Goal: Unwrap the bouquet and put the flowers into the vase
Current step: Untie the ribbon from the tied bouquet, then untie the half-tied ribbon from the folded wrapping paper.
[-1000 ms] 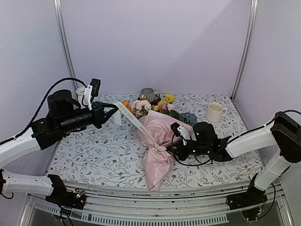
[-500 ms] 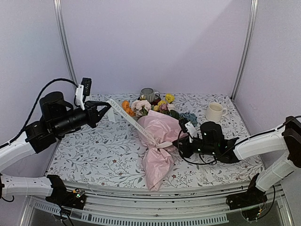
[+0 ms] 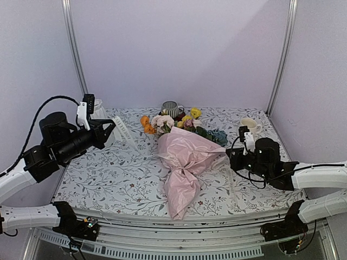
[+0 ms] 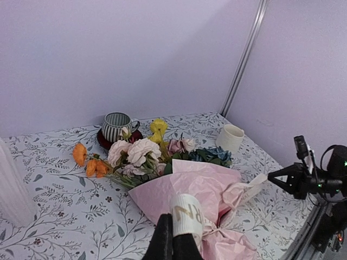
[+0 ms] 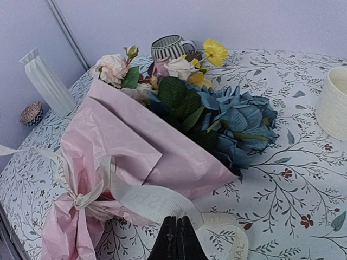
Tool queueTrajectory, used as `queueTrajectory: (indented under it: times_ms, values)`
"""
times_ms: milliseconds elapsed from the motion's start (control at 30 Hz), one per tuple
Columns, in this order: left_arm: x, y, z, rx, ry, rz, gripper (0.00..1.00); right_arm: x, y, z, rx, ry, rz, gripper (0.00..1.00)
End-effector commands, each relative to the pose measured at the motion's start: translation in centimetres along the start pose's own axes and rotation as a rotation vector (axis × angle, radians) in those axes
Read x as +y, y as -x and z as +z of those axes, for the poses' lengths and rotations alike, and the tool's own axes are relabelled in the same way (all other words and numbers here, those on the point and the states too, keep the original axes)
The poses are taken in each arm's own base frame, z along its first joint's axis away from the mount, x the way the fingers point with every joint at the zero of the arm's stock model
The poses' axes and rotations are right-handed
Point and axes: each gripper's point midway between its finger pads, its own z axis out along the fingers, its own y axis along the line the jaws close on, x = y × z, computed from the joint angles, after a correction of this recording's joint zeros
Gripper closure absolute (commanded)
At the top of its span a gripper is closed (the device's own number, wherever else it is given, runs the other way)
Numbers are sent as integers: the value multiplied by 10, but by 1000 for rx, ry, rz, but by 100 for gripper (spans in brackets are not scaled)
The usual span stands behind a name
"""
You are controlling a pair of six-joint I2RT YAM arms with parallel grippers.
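Note:
The bouquet point(image 3: 183, 158) lies across the middle of the table, a cone of pink tissue paper point(image 5: 119, 135) with the flowers point(image 3: 174, 122) spilling out at the far end. Its pale ribbon point(image 5: 153, 201) is still knotted round the paper's neck. My left gripper point(image 3: 111, 129) point(image 4: 172, 233) is at the left, shut on one ribbon end point(image 4: 187, 215). Right of the bouquet, my right gripper point(image 3: 230, 157) point(image 5: 177, 222) is shut on the other end. The white ribbed vase point(image 5: 47, 82) point(image 4: 9, 187) stands at the far left, mostly hidden behind the left wrist in the top view.
A grey striped mug point(image 3: 171, 108) stands on a dark saucer behind the flowers. A cream mug point(image 3: 249, 125) is at the back right, just beyond my right wrist. A small patterned ball point(image 5: 31, 112) lies near the vase. Lilac walls enclose the table.
Both arms have drawn apart: the left gripper moved left and the right gripper moved right, each pulling its ribbon end out from the bouquet. The bouquet has barely shifted.

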Motion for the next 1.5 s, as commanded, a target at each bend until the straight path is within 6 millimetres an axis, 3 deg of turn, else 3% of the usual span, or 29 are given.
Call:
queueTrajectory:
  times_ms: [0, 200, 467, 500, 600, 667, 833, 900, 967, 1067, 1300, 1367, 1467]
  values:
    - [27, -12, -7, 16, 126, -22, 100, -22, 2, -9, -5, -107, 36, 98]
    - [86, -33, -28, 29, 445, -125, 100, -60, -1, -21, -21, -320, 115, 98]
    - [131, -38, -61, -63, 691, -257, 100, -99, 0, -48, -80, -556, 261, 98]
    - [134, -40, -63, -73, 705, -273, 96, -104, -2, -52, -81, -586, 272, 98]
    - [138, -46, -66, -90, 728, -307, 48, -113, 1, -63, -120, -650, 327, 93]
    - [139, -46, -68, -98, 727, -311, 31, -100, 10, -57, -140, -560, 340, 88]
    - [142, -30, -81, -140, 751, -254, 22, -34, 23, -40, -85, -161, 120, 55]
    - [143, -22, -89, -163, 767, -252, 20, -7, 28, -40, -87, -5, 65, 48]
    - [151, -18, -104, -195, 829, -284, 18, 17, 32, -40, -83, 119, -7, 46]
    - [161, -16, -130, -262, 907, -357, 18, 36, 32, -36, -49, 208, -44, 46]
    - [165, -16, -148, -331, 903, -404, 19, 71, 22, -18, 39, 375, -89, 46]
    - [148, -4, -130, -311, 768, -310, 20, 81, 19, -14, 63, 429, -103, 46]
    - [85, 2, -85, -258, 332, -169, 22, 95, 15, -7, 100, 491, -118, 47]
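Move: The ribbon knot lies some 17 cm left of the right hand, which holds one ribbon tail, level with it ahead and about 8 cm lower. Near that hand, the white mug is roughly 18 cm ahead and 9 cm right, the blue flowers 14 cm ahead and 3 cm left. From the left hand, high up with the other tail, the knot is about 5 cm ahead, 21 cm right and 24 cm below; the vase stands 18 cm ahead, 10 cm left, its middle 18 cm lower. Outward both ways, away from the knot, the hands pull their ribbon tails: the left about 12 cm left and sinking, turning counter-clockwise, the right about 11 cm right, turning clockwise. Both then open and let go; the left drifts on outward, while the right swings back some 16 cm left and a little up, towards the knot, turning counter-clockwise. ##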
